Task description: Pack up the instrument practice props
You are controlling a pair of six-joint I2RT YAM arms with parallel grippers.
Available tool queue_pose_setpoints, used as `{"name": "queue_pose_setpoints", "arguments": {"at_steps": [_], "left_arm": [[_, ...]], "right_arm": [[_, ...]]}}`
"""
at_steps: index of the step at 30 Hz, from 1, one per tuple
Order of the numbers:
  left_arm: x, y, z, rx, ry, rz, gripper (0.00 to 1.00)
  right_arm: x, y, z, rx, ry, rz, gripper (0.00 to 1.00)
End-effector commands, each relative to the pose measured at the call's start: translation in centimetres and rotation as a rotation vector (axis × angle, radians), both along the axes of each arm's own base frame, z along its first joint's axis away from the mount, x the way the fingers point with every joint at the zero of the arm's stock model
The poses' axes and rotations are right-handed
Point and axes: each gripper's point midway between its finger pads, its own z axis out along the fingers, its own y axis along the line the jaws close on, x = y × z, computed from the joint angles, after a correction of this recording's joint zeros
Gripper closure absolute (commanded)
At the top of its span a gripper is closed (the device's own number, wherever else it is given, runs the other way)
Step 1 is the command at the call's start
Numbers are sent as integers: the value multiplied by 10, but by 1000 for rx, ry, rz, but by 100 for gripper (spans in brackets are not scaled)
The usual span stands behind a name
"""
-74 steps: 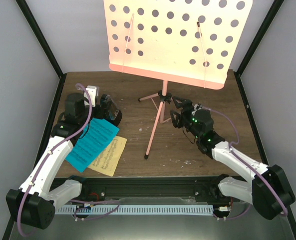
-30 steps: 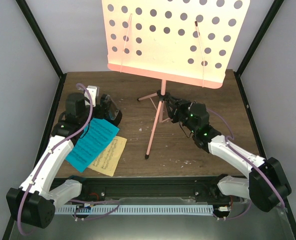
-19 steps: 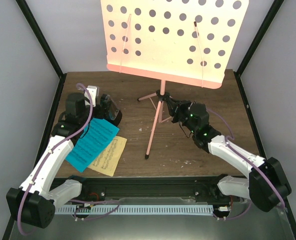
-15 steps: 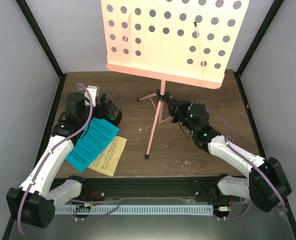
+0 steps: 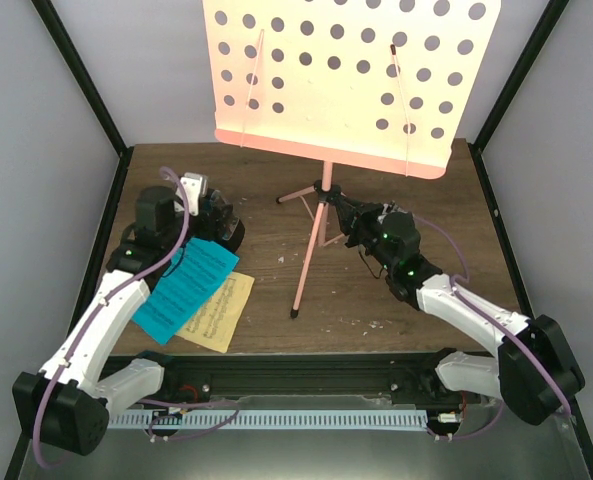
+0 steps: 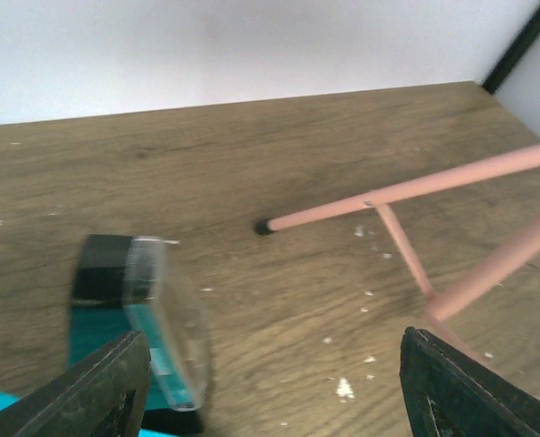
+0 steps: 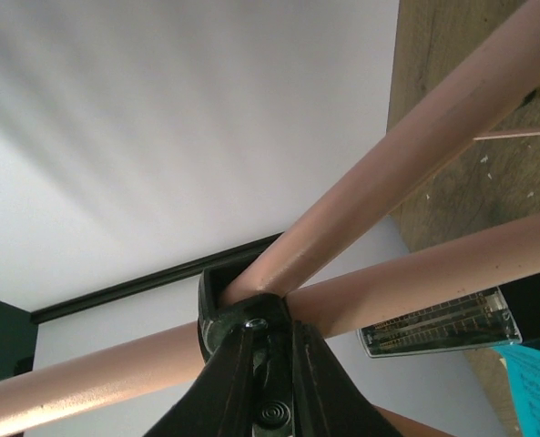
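Note:
The pink music stand (image 5: 346, 80) stands at the back of the table on its tripod legs (image 5: 308, 255). My right gripper (image 5: 338, 207) is shut on the black hub (image 7: 217, 289) where the pink tubes (image 7: 388, 191) meet. The small black metronome (image 5: 221, 222) with its clear face (image 6: 165, 319) stands by the left finger (image 6: 96, 391) of my open left gripper (image 6: 271, 355); no contact shows. A cyan page (image 5: 186, 285) lies over a pale-yellow page (image 5: 221, 312) at the front left. The metronome (image 7: 443, 323) and cyan page (image 7: 535, 375) also show in the right wrist view.
A tripod leg's black foot (image 6: 265, 226) rests on the wooden table (image 5: 396, 290) ahead of the left gripper. Black frame posts (image 5: 81, 80) and pale walls close in both sides. White specks dot the wood.
My right gripper has closed on the stand's hub, and the stand's desk has shifted slightly. The left gripper has moved a little toward the back right near the metronome.

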Motion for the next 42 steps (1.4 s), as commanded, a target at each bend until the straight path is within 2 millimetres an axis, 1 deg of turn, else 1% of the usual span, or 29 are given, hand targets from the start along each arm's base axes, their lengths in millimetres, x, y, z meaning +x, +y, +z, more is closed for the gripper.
{"name": "queue_pose_setpoints", "arguments": {"at_steps": [1,4,8,10,12,14,19,24,27,29,32,37,40,42], "left_arm": [[-15,-50,-1,-94,20,-183,24],[-33,-95,-1,-187,49,-311,24],[-53,-149,-8,-295,100,-435,24],[-59,-169,-16,-329,130,-492,24],[-58,-181,-28,-336,166,-516,24],[-58,-189,-39,-335,192,-540,24],[-60,-202,-51,-324,204,-584,25],[-63,-218,-61,-327,200,-639,25],[-59,-223,-64,-300,181,-639,26],[-54,-223,-71,-279,180,-617,28],[-48,-224,-81,-254,190,-599,35],[-45,-233,-95,-219,210,-604,49],[-42,-235,-100,-201,208,-601,59],[-42,-235,-103,-192,209,-602,69]], "right_arm": [[-4,-7,-1,-82,-69,-28,99],[-6,-10,-9,-108,-92,-34,99],[-9,-11,-14,-180,-133,-24,99],[-9,-11,-16,-232,-159,-20,99],[-10,-12,-17,-265,-174,-18,99],[-12,-14,-17,-301,-193,-18,99],[-18,-17,-20,-360,-226,-6,99],[-23,-12,-25,-405,-245,36,99],[-25,-11,-26,-444,-266,56,99],[-26,-10,-27,-477,-280,65,99],[-28,-12,-29,-542,-306,73,99],[-31,-17,-28,-671,-373,71,99],[-32,-18,-26,-763,-430,82,99],[-33,-19,-25,-839,-474,91,99]]}}
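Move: The middle of the music stand's front leg is about 21 cm to the right of the left hand, 6 cm back and 11 cm below it. From the left hand, the stand's black hub is about 24 cm right, 3 cm ahead and slightly lower; the metronome is roughly 5 cm ahead, neither left nor right, and 13 cm down. From the right hand, whose fingers are already at the hub (2 cm left, 1 cm ahead), the leg's middle is about 6 cm left, 8 cm back and 10 cm lower. Bring the left gripper from beside the metronome about 23 cm to the right, sinking and easing back, so the open fingers straddle the stand's front leg; turn the wrist clockwise and tip it down, then start closing. Meanwhile keep the right fingers nearly shut on the hub and roll them some 40 degrees, left side sinking, easing slightly back and right. ##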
